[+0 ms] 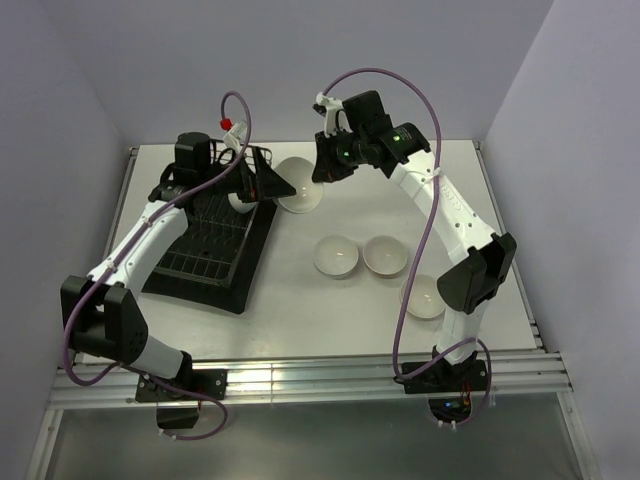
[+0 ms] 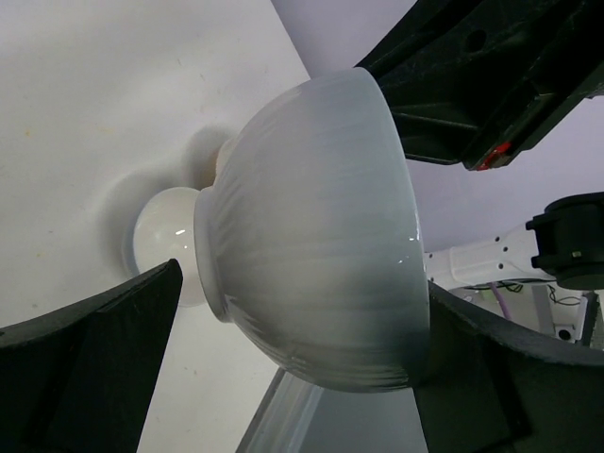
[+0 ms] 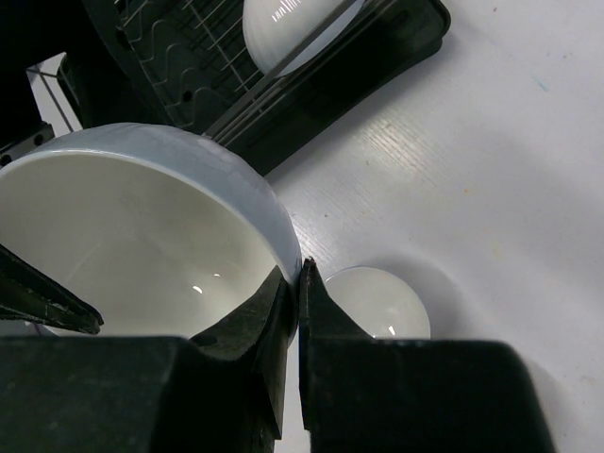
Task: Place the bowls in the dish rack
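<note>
My right gripper [image 3: 300,274] is shut on the rim of a white bowl [image 3: 142,245] and holds it in the air beside the far right corner of the dish rack [image 1: 215,240]. That bowl [image 2: 321,236] lies on its side between the wide-open fingers of my left gripper [image 2: 304,283]. The left finger [image 2: 85,359] stands clear of the bowl's foot, while the other finger sits at its rim. A second bowl [image 1: 243,203] stands in the rack [image 3: 189,66]. Three more bowls [image 1: 336,256] [image 1: 384,255] [image 1: 424,296] rest on the table.
The rack sits on a black tray [image 1: 245,285] at the table's left. My right arm [image 1: 450,215] arches over the bowls on the table. Walls close in the back and both sides.
</note>
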`<state>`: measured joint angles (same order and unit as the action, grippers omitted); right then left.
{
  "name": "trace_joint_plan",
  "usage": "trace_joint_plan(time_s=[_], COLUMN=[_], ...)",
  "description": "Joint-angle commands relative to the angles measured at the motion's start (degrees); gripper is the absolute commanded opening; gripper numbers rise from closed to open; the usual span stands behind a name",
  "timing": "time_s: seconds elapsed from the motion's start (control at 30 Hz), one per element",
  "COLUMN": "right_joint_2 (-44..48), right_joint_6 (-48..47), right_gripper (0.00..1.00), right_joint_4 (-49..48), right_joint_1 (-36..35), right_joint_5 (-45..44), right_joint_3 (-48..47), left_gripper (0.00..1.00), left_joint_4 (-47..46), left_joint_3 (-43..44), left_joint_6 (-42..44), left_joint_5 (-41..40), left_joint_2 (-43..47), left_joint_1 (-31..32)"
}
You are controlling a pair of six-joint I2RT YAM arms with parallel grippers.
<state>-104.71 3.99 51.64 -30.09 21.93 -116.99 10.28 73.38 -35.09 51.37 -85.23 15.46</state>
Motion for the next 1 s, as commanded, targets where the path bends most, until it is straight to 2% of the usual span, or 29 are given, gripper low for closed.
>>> trace_joint_plan(time_s=[0.0,0.13,0.2,0.33,0.37,0.43,0.47,0.53,0.57,0.67,0.7,0.73,0.77,0.83,0.97], right_joint_2=[3.81,3.54,3.37,3.19,3.19,3.02,2.93,2.75,2.49,2.31,2.31,2.23,2.31,2.49,3.01], right_joint_6=[1.28,1.37,1.46,1.46,1.46,1.46,1.37,1.2,1.11,1.28,1.37,1.37,1.29,1.2,1.28], right_gripper=[0.0,0.0,0.0,0.0,0.0,0.0,0.0,0.0,0.0,0.14,0.29,0.39,0.53,0.65,0.78], right_joint_4=[-5.06,-4.97,-5.05,-4.79,-4.79,-4.62,-4.53,-4.18,-3.92,-3.74,-3.65,-3.65,-3.65,-3.56,-3.3], right_joint_1=[0.12,0.2,0.12,0.2,0.12,0.12,0.2,0.12,0.12,0.12,0.12,0.12,0.12,0.12,0.38], right_joint_5=[3.82,4.43,4.78,5.05,4.79,4.87,4.96,4.96,4.79,4.7,4.7,4.7,4.61,4.09,4.26], right_joint_3=[-3.16,-3.07,-2.98,-2.89,-2.89,-2.81,-2.89,-2.89,-3.07,-3.16,-3.24,-3.25,-3.25,-3.33,-3.25], left_gripper=[0.99,0.94,0.89,0.78,0.71,0.64,0.55,0.45,0.29,0.0,0.0,0.0,0.0,0.0,0.0], left_joint_4=[-5.27,-9.74,-13.26,-13.8,-13.8,-14.41,-14.76,-15.47,-15.47,-13.72,-13.19,-13.01,-13.18,-12.31,-8.37], left_joint_3=[-0.87,-2.72,-4.12,-4.65,-4.74,-5.0,-5.27,-5.45,-5.53,-5.01,-4.83,-4.83,-4.66,-3.78,-2.03], left_joint_6=[-3.66,-6.82,-9.02,-9.47,-9.47,-9.91,-10.26,-10.61,-10.7,-9.39,-9.03,-8.86,-9.03,-8.59,-5.97], left_joint_5=[3.73,5.93,6.46,6.02,5.93,5.75,5.75,5.76,5.75,4.62,4.09,3.74,3.21,1.89,1.1], left_joint_2=[0.94,2.08,2.52,3.14,3.23,3.49,3.67,3.76,3.76,3.84,3.93,4.19,4.37,4.46,3.76], left_joint_1=[0.09,0.01,0.09,0.09,0.09,0.09,0.09,0.09,0.01,-0.08,-0.08,-0.26,-0.52,-1.66,-4.82])
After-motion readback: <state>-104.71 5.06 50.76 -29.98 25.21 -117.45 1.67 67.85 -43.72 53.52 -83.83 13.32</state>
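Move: Between the left hand's wide-open fingers hangs the bowl, its middle about 4 cm to their right and 1 cm ahead. The racked bowl is some 17 cm ahead and 13 cm left of that hand, 21 cm below; a table bowl stands 13 cm to its right, 1 cm back, 26 cm below. The right hand pinches the bowl's rim, the bowl's middle being about 5 cm to its left and 1 cm back. Easing back about 1 cm with a slight roll, the left hand closes from wide open to about three quarters and grips the bowl across foot and rim while the right hand keeps its pinch, nearly still. Only then do the right fingers spring open and let go of the rim, that hand creeping up and left under 1 cm; the left begins carrying the bowl off leftward and forward, some 2 cm. ##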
